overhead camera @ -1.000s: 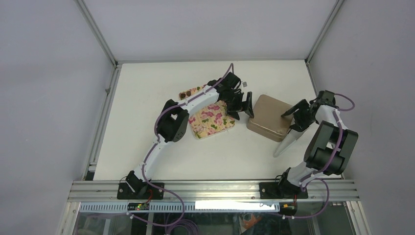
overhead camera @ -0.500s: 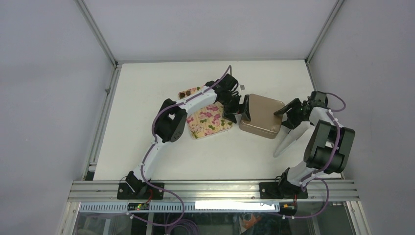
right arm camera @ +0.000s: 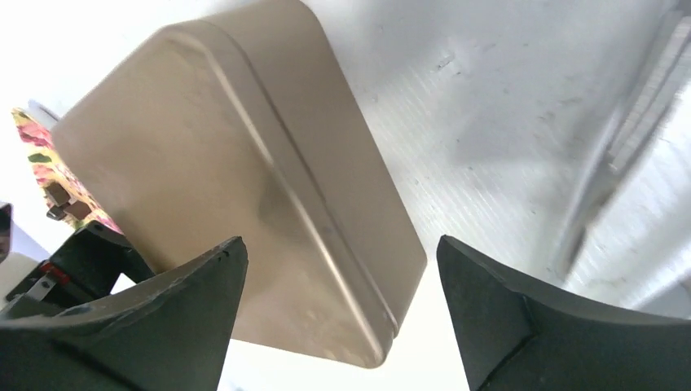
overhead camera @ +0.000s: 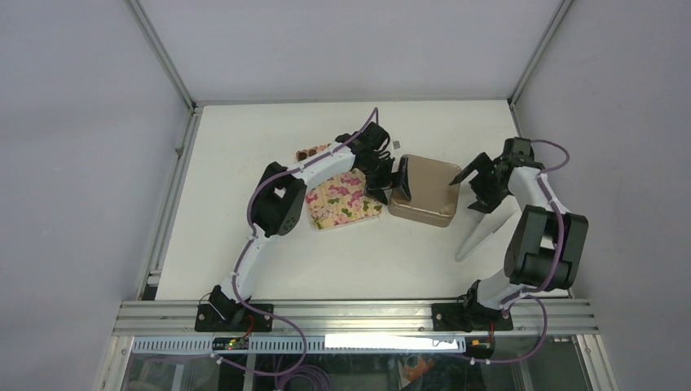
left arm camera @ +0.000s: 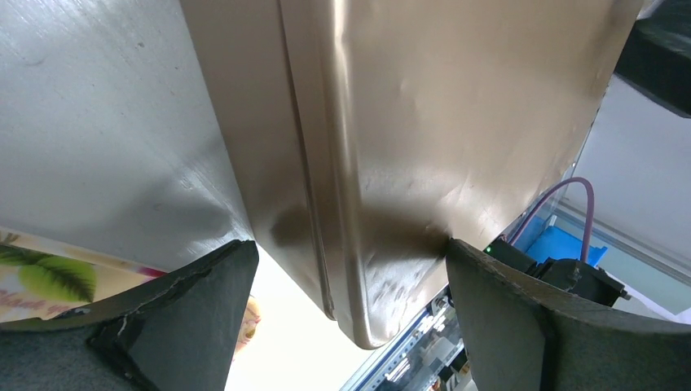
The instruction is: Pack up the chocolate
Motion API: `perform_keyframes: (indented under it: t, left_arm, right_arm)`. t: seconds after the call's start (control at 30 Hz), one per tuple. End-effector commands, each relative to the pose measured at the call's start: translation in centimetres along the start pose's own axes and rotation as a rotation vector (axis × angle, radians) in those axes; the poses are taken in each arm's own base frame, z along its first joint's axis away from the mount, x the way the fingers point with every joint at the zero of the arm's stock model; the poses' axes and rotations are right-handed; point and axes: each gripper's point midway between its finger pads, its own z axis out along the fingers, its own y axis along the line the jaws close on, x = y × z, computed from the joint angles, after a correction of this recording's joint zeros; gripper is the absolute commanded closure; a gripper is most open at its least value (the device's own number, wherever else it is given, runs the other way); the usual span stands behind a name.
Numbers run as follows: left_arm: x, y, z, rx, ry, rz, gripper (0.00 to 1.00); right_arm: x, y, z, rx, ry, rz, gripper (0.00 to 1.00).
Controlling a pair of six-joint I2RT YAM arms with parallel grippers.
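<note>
A closed tan-brown box (overhead camera: 428, 186) lies mid-table. My left gripper (overhead camera: 393, 183) is at its left corner. In the left wrist view that corner (left arm camera: 456, 122) fills the space between the fingers: one pad rests on the lid, the other touches the lower edge of the side wall, so the gripper (left arm camera: 350, 244) is shut on the box. My right gripper (overhead camera: 466, 192) stands open just right of the box, and its wrist view shows the box (right arm camera: 204, 163) ahead of the spread gripper (right arm camera: 342, 244), untouched. Two dark chocolate pieces (overhead camera: 308, 152) lie on the back left corner of the floral sheet.
A floral-patterned sheet (overhead camera: 342, 199) lies left of the box, partly under my left arm. A pale long tool (overhead camera: 481, 236) lies on the table to the right, near my right arm. A tiny grey scrap (overhead camera: 397, 145) sits behind the box. Metal rails edge the table.
The box has slid left across the table with my left gripper at its corner. My right gripper followed it, let go of its right edge and opened wide.
</note>
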Motion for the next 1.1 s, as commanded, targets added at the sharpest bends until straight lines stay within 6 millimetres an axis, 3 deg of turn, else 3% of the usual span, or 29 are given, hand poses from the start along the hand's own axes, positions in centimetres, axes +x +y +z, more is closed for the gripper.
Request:
perform_keyframes:
  t: [0.0, 0.1, 0.23, 0.4, 0.6, 0.7, 0.93, 1.07]
  left_arm:
    - [1.3, 1.3, -0.6, -0.068, 0.018, 0.006, 0.10]
    - [1.5, 1.5, -0.5, -0.070, 0.023, -0.001, 0.10]
    - [1.4, 1.4, -0.6, -0.071, 0.021, 0.000, 0.10]
    - [1.5, 1.5, -0.4, -0.071, 0.024, -0.006, 0.10]
    - [1.5, 1.6, -0.2, -0.073, 0.027, -0.017, 0.10]
    - [1.5, 1.7, -0.1, -0.070, 0.030, -0.017, 0.10]
    - [1.3, 1.2, -0.7, -0.066, 0.016, -0.008, 0.10]
    - [0.9, 0.8, -1.1, -0.064, 0.001, 0.000, 0.10]
  right_arm:
    - [-2.6, 1.4, -6.1, 0.048, -0.189, -0.086, 0.09]
    - [-2.4, 3.0, -8.7, 0.058, -0.251, -0.173, 0.14]
    - [-0.2, 5.2, -9.8, 0.079, -0.248, -0.304, 0.45]
    - [4.4, 5.1, -7.2, 0.101, -0.118, -0.369, 0.64]
    - [8.0, 0.5, -2.9, 0.180, -0.006, -0.305, 0.70]
    - [8.2, 0.4, -2.6, 0.198, 0.030, -0.304, 0.71]
    - [5.3, 7.0, -7.7, 0.039, -0.117, -0.359, 0.71]
    - [4.7, 9.3, -9.1, -0.009, -0.155, -0.375, 0.71]
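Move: The lidded chocolate box's middle lies about 10 cm to the right hand's left, roughly level with it fore and aft and 3 cm lower; the lid's near right corner is some 5 cm left and 7 cm back. The white tongs lie about 10 cm back and 5 cm to the right. From the left hand, at the box's left side, its middle is 9 cm to the right and 2 cm lower, with the floral tray 14 cm to the left and 1 cm farther out. Up about 11 cm from beside the box's right side, the right hand arcs left over the lid, turns some 15 degrees counter-clockwise and narrows its wide-open fingers to a small gap; then it drops as far again while drawing back some 8 cm to the lid's near right corner, and springs up and forward again to about 7 cm above its starting height. The left hand stays open at the box's left edge. ##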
